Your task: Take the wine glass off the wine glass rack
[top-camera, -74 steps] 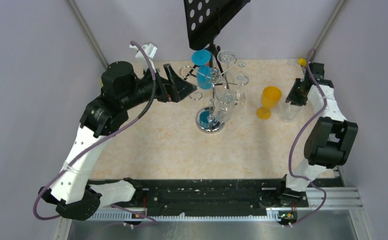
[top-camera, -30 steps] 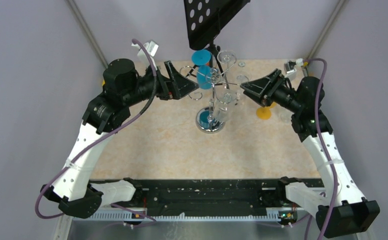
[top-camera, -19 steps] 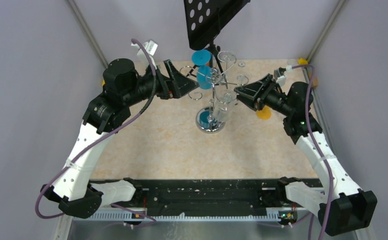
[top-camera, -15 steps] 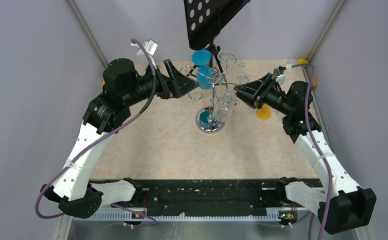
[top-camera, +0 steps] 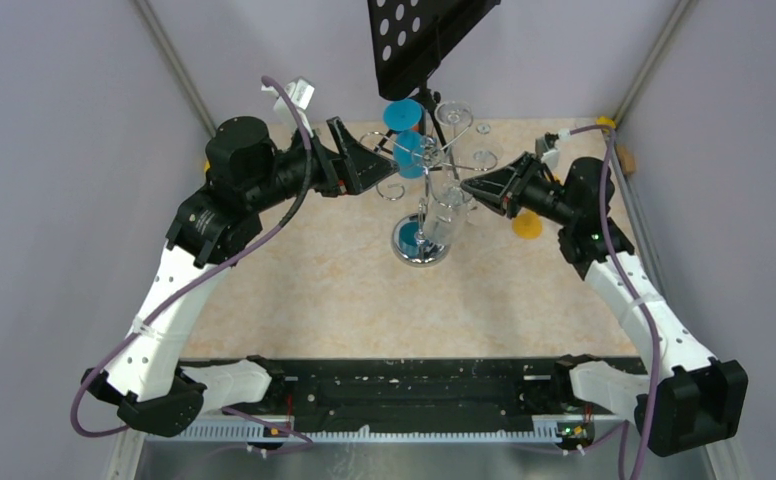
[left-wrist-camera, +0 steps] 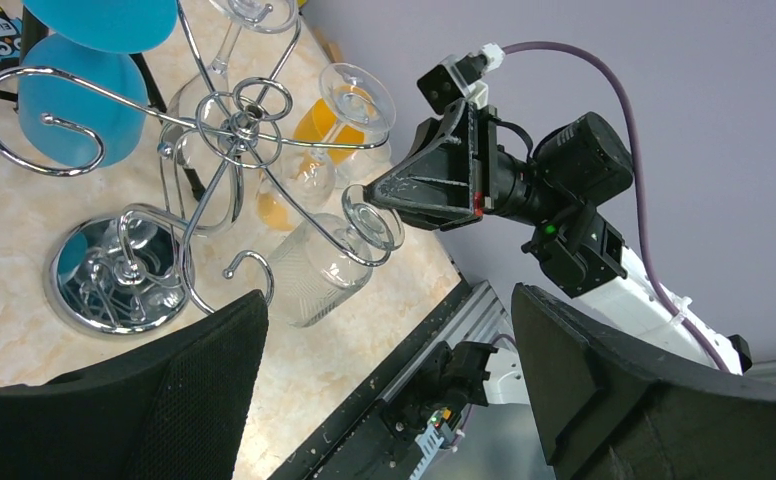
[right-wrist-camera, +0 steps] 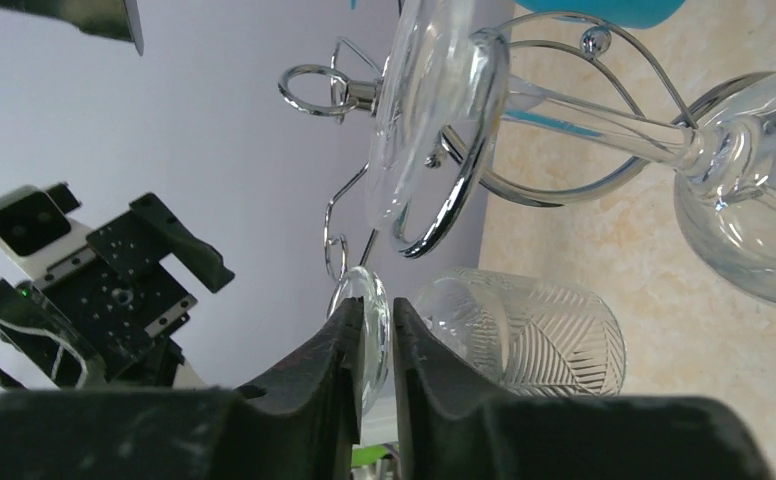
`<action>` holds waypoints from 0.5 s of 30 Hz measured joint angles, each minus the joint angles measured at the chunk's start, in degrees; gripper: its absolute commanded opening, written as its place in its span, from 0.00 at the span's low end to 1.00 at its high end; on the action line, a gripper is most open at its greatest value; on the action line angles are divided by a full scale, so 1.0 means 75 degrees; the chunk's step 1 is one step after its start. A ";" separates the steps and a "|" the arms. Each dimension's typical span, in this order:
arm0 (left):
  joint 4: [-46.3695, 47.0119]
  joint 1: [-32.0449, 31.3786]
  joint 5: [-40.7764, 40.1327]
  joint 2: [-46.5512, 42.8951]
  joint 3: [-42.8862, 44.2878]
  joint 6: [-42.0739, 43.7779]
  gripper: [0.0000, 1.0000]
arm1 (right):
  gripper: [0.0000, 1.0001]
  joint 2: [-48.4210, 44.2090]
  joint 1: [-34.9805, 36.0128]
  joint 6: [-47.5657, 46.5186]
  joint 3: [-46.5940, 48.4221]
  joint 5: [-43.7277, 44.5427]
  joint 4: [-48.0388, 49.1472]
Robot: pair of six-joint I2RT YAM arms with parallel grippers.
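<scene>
The chrome wine glass rack (top-camera: 426, 165) stands at mid-table on its round mirrored base (top-camera: 420, 244); it also shows in the left wrist view (left-wrist-camera: 234, 120). A clear patterned wine glass (top-camera: 447, 215) hangs upside down from a right-hand curl. Its bowl (right-wrist-camera: 524, 340) and foot disc (right-wrist-camera: 376, 300) show in the right wrist view. My right gripper (top-camera: 464, 187) is shut on that foot disc, its tips (right-wrist-camera: 372, 310) pinching the rim. My left gripper (top-camera: 382, 170) is wide open and empty just left of the rack (left-wrist-camera: 389, 300).
One blue glass (top-camera: 404, 135) and other clear glasses (right-wrist-camera: 754, 220) also hang on the rack. An orange goblet (top-camera: 527, 225) stands behind my right arm. A black perforated plate on a tripod (top-camera: 424, 35) overhangs the back of the table.
My right arm has swung in from the far right edge to the rack, and its jaws now pinch the patterned glass's foot. The left arm has stayed put.
</scene>
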 measured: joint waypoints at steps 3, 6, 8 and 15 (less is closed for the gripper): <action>-0.0003 0.0003 0.0000 0.0000 0.0000 0.0000 0.94 | 0.00 0.0000 0.0020 -0.0017 0.0093 -0.0029 0.0020; 0.0000 0.0017 0.0003 0.0000 0.0000 0.0000 0.94 | 0.00 -0.0006 0.0020 0.0015 0.0149 -0.0017 0.0038; -0.0003 0.0038 0.0003 0.0000 0.0000 0.0003 0.94 | 0.00 -0.0009 0.0020 0.0017 0.0163 -0.0012 0.0032; -0.0006 0.0079 0.0000 0.0000 0.0000 0.0006 0.95 | 0.00 -0.0020 0.0023 0.0117 0.0335 0.0023 -0.0166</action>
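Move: The upside-down patterned glass already has the edge of its base between the right fingers; its middle hangs about 6 cm below that hand, 2 cm to the left and 1 cm back. The rack's hub stands some 6 cm ahead and 6 cm left, and the stemmed wine glass hangs about 5 cm ahead, 3 cm right and 6 cm lower. From the left hand the patterned glass is roughly 12 cm right, 3 cm back and 17 cm below. The patterned glass's base is pinched at its rim as the right fingers, already part-way closed around it, shut the rest of the way, nearly to nothing on the thin foot. Meanwhile the right hand rises about 1.5 cm, almost straight up at the rack's ring, starting to lift the glass, with hardly any turn of the wrist. ##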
